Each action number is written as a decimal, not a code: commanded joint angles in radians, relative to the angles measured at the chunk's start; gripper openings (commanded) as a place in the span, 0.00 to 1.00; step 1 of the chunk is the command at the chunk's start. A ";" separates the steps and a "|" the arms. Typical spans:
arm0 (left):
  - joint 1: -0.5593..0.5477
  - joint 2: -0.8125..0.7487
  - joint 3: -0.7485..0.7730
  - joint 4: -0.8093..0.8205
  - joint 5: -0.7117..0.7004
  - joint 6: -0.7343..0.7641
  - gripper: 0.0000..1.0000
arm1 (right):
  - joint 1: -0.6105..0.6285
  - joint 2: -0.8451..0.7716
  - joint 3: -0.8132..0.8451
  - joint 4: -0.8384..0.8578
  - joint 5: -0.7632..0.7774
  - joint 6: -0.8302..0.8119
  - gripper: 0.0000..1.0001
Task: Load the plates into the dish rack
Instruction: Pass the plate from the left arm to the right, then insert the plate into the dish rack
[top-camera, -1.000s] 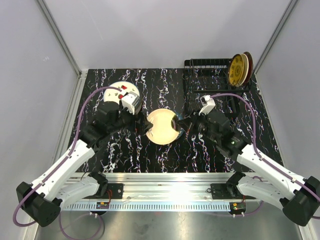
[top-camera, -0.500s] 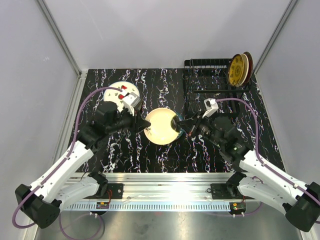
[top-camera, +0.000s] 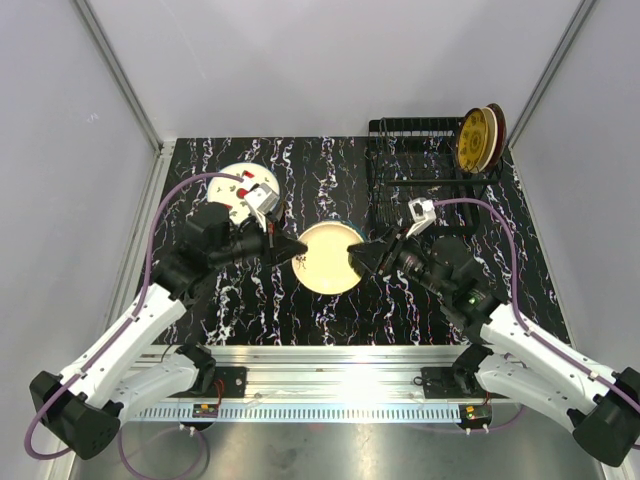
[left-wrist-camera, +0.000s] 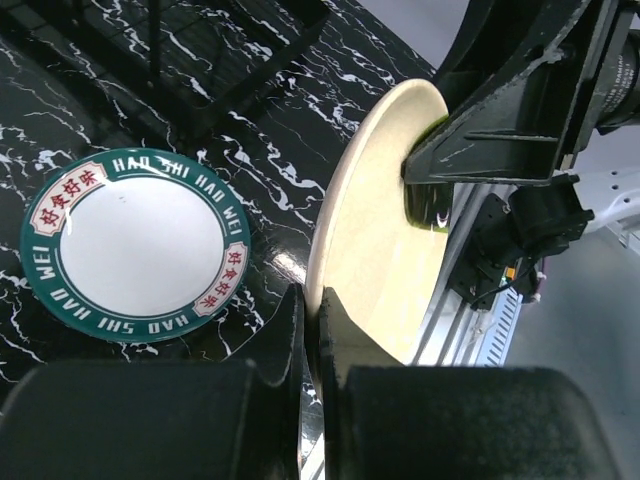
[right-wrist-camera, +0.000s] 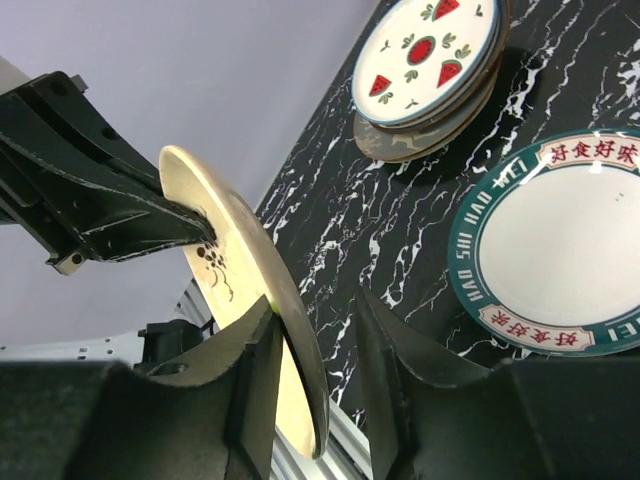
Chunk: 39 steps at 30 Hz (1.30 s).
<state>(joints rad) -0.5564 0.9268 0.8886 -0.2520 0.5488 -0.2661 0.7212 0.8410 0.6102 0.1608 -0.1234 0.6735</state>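
Observation:
A cream plate (top-camera: 325, 257) with a small dark grape motif hangs tilted on edge above the table, between both grippers. My left gripper (top-camera: 290, 250) is shut on its left rim; in the left wrist view the fingers (left-wrist-camera: 312, 300) pinch the cream plate (left-wrist-camera: 385, 260). My right gripper (top-camera: 358, 255) straddles the opposite rim with its jaws open (right-wrist-camera: 315, 305), a gap showing behind the cream plate (right-wrist-camera: 235, 290). Below lies a teal-rimmed plate (left-wrist-camera: 120, 235). A watermelon plate (top-camera: 248, 185) tops a stack at the back left. The dish rack (top-camera: 430, 175) stands at the back right.
Three plates, one yellow, one cream and one dark red (top-camera: 478, 138), stand upright in the rack's far right end. The enclosure's grey walls close in on the left, back and right. The metal rail with the arm bases (top-camera: 330, 365) runs along the near edge.
My left gripper has closed on the cream plate's left rim. My right gripper, shut on the other rim before, has opened its jaws. The plate stays lifted between them.

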 joint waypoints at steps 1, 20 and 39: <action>-0.013 -0.011 0.001 0.092 0.142 -0.025 0.00 | 0.003 0.010 -0.001 0.071 -0.015 0.000 0.40; -0.013 -0.044 0.023 0.002 -0.085 0.053 0.99 | 0.003 -0.005 0.212 -0.236 0.181 -0.199 0.00; -0.014 -0.141 0.032 -0.128 -0.906 0.097 0.99 | -0.110 0.309 0.875 -0.518 0.823 -0.706 0.00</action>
<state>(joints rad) -0.5678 0.7898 0.8768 -0.3801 -0.2565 -0.1829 0.6827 1.1301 1.3758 -0.3759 0.6018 0.0685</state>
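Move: The cream plate stands tilted between the hands: its rim is still pinched by the left fingers, its middle about 6 cm to their right and 1 cm nearer; from the half-open right fingers it lies some 7 cm left, level fore and aft. The teal-rimmed plate is roughly 13 cm ahead, 6 cm left and 22 cm below the right hand, the dish rack 30 cm ahead, 21 cm right, lower. The watermelon plates lie about 26 cm ahead and 17 cm left of the left hand, well below. The cream plate's right rim is pinched as the right fingers shut, and the left fingers then open wide and let go. The right hand carries it up about 14 cm, right and forward towards the rack, swinging clockwise some 40 degrees while its left side dips. The emptied left hand withdraws about 12 cm left and somewhat forward, turning counter-clockwise. ##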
